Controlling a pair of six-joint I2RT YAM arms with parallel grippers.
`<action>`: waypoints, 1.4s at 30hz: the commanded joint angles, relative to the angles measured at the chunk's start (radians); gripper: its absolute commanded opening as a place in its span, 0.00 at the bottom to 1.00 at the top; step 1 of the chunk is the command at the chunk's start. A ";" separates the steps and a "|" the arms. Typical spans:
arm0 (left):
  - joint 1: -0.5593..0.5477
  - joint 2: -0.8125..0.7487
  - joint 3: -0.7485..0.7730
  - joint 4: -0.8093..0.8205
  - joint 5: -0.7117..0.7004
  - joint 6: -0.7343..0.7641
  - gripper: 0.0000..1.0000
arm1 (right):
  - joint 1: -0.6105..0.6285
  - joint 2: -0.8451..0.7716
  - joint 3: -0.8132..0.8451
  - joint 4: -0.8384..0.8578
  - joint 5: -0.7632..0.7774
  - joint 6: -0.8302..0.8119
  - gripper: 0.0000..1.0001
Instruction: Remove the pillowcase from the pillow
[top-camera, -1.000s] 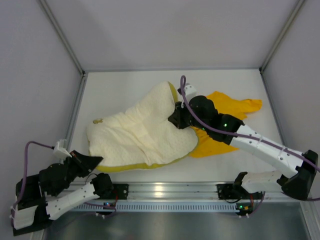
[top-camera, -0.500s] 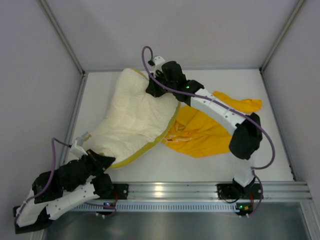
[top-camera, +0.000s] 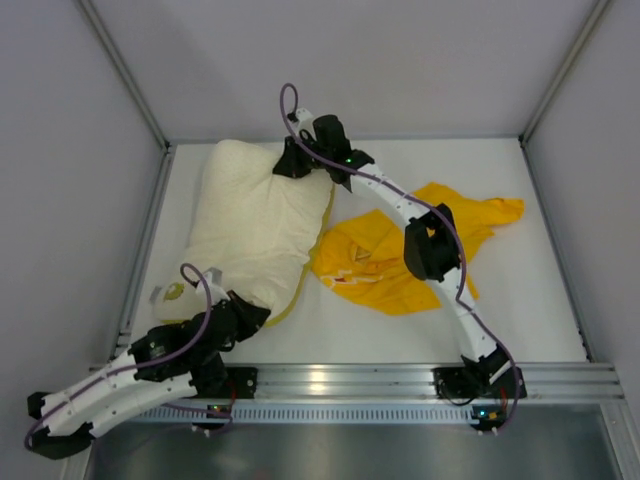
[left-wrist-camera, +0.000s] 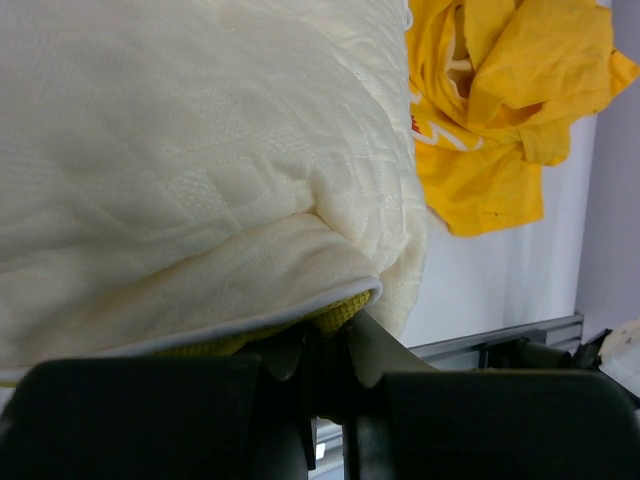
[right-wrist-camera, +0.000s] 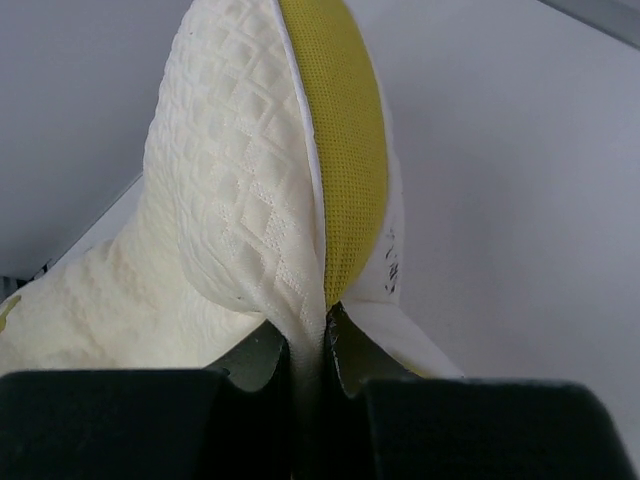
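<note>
The cream pillow (top-camera: 250, 220) lies lengthwise on the left half of the table, with a yellow mesh band along its side (right-wrist-camera: 350, 150). My right gripper (top-camera: 297, 160) is shut on the pillow's far corner, cream fabric pinched between its jaws (right-wrist-camera: 310, 345). My left gripper (top-camera: 245, 315) is shut on the pillow's near edge at the mesh band (left-wrist-camera: 325, 335). The yellow pillowcase (top-camera: 400, 255) lies crumpled on the table right of the pillow, off it. It also shows in the left wrist view as a yellow heap (left-wrist-camera: 500, 100).
Grey walls close the table in on the left (top-camera: 80, 200), back and right (top-camera: 590, 200). An aluminium rail (top-camera: 330, 380) runs along the near edge. My right arm (top-camera: 430, 240) reaches across above the pillowcase. White tabletop (top-camera: 500, 320) shows at the near right.
My right gripper has swung the pillow's corner to the far left, and the pillow has turned and come off the pillowcase. The left gripper has shifted right with the near edge.
</note>
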 joint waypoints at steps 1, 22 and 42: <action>-0.004 0.078 -0.026 0.249 0.020 -0.028 0.00 | 0.012 0.049 0.077 0.290 -0.079 0.090 0.00; 0.055 0.464 -0.197 0.742 0.018 0.136 0.00 | -0.027 0.192 0.122 0.404 0.068 0.202 0.41; 0.152 0.383 -0.031 0.713 0.474 0.354 0.89 | -0.132 -0.858 -1.007 0.224 0.548 0.047 1.00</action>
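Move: Each gripper still pinches the bare pillow, the left its near right corner, the right its far right part. The left's laying spot is about 8 cm ahead, 9 right and 12 below; the right's is roughly 6 ahead, 9 right and 15 below. The pillow's middle is some 21 cm ahead and 3 left of the left hand, 13 back and 9 left of the right. The loose pillowcase lies 34 cm right and 19 ahead of the left hand. Bring both held corners forward and down to lay the pillow out, the left about 5 cm forward, 5 right and 7 down, the right some 5 forward and 4 down. Open both grippers wide, the right first. Then withdraw: swing the right hand rightward about 20 cm, back and up, and slip the left farther right and up, both turning clockwise. ##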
